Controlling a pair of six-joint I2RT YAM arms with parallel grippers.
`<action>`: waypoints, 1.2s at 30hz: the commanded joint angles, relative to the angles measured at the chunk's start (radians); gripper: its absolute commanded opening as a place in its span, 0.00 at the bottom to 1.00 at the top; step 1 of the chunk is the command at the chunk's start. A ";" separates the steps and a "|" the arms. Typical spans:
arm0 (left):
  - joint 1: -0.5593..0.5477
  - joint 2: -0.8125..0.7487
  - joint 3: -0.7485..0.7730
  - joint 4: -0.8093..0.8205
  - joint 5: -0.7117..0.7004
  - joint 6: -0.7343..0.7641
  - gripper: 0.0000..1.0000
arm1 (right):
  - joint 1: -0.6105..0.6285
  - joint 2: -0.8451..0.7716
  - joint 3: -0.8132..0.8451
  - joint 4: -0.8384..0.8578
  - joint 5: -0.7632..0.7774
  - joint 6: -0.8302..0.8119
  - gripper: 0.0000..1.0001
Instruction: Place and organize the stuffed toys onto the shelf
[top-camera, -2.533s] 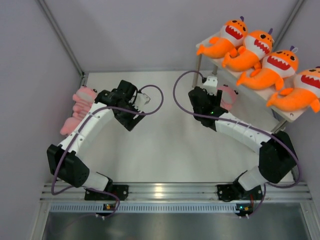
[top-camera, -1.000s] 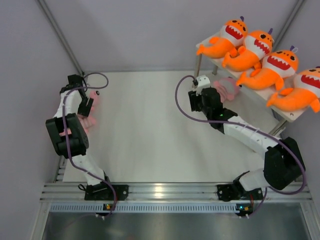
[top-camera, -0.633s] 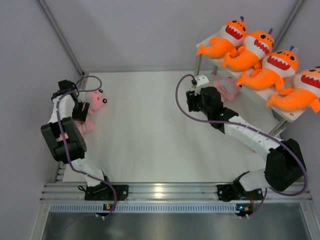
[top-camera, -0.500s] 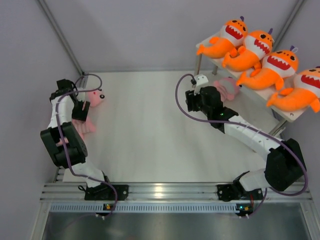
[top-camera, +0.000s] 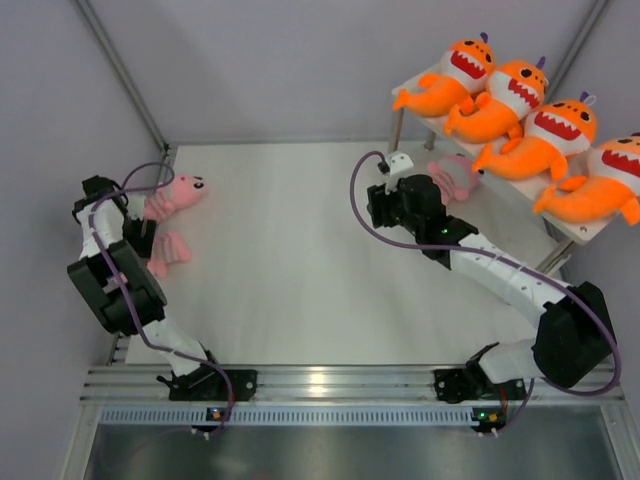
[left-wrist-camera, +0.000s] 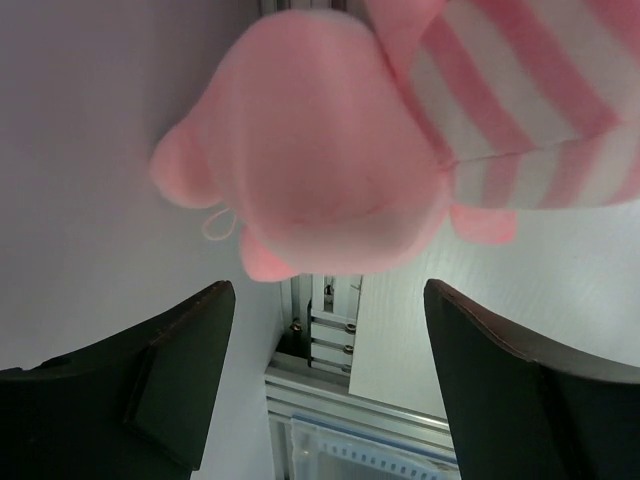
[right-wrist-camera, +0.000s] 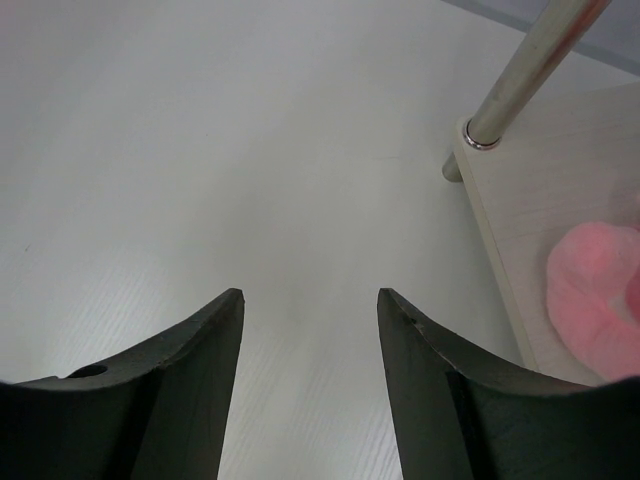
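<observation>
Four orange shark plush (top-camera: 520, 110) lie in a row on the top board of the shelf (top-camera: 575, 232) at the back right. A pink striped plush (top-camera: 455, 178) lies on the lower board and also shows in the right wrist view (right-wrist-camera: 600, 300). My right gripper (top-camera: 376, 208) is open and empty (right-wrist-camera: 310, 295) over bare table, left of the shelf. Two pink plush (top-camera: 175, 193) (top-camera: 165, 250) lie at the left edge. My left gripper (top-camera: 133, 222) is open and empty (left-wrist-camera: 330, 300), with a pink plush (left-wrist-camera: 320, 170) just beyond its fingertips, not touching.
The left wall (top-camera: 60, 150) is close to the left arm. A silver shelf leg (right-wrist-camera: 520, 75) stands on the lower board (right-wrist-camera: 530, 190). The table's aluminium rail (left-wrist-camera: 330, 340) runs under the left gripper.
The left arm swung from mid-table to the left edge beside the pink plush, which shifted. The right gripper drew back leftward from the lower shelf, leaving a pink plush there.
</observation>
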 joint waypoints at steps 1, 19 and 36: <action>0.046 0.110 0.010 -0.011 0.024 0.024 0.82 | 0.013 -0.036 0.025 0.006 -0.032 0.000 0.57; 0.033 -0.078 -0.126 0.039 0.252 0.150 0.00 | 0.013 -0.059 0.008 0.003 -0.104 0.028 0.57; -0.437 -0.415 -0.103 -0.083 0.712 0.030 0.00 | 0.141 0.083 0.266 0.139 -0.419 0.378 0.84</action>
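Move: The striped pink toy's middle lies about 6 cm right of the left hand, 3 cm ahead and 8 cm below, its plain pink head end nearest the fingers. The other pink toy lies some 14 cm ahead of that hand, 10 cm right and 8 cm below. From the right hand, the striped pink toy is roughly 52 cm left, 5 cm back and 17 cm below. Left hand sinks 6 cm, pinches the toy's head, lifts it 22 cm rightwards; right hand opens wider, reaching left. ##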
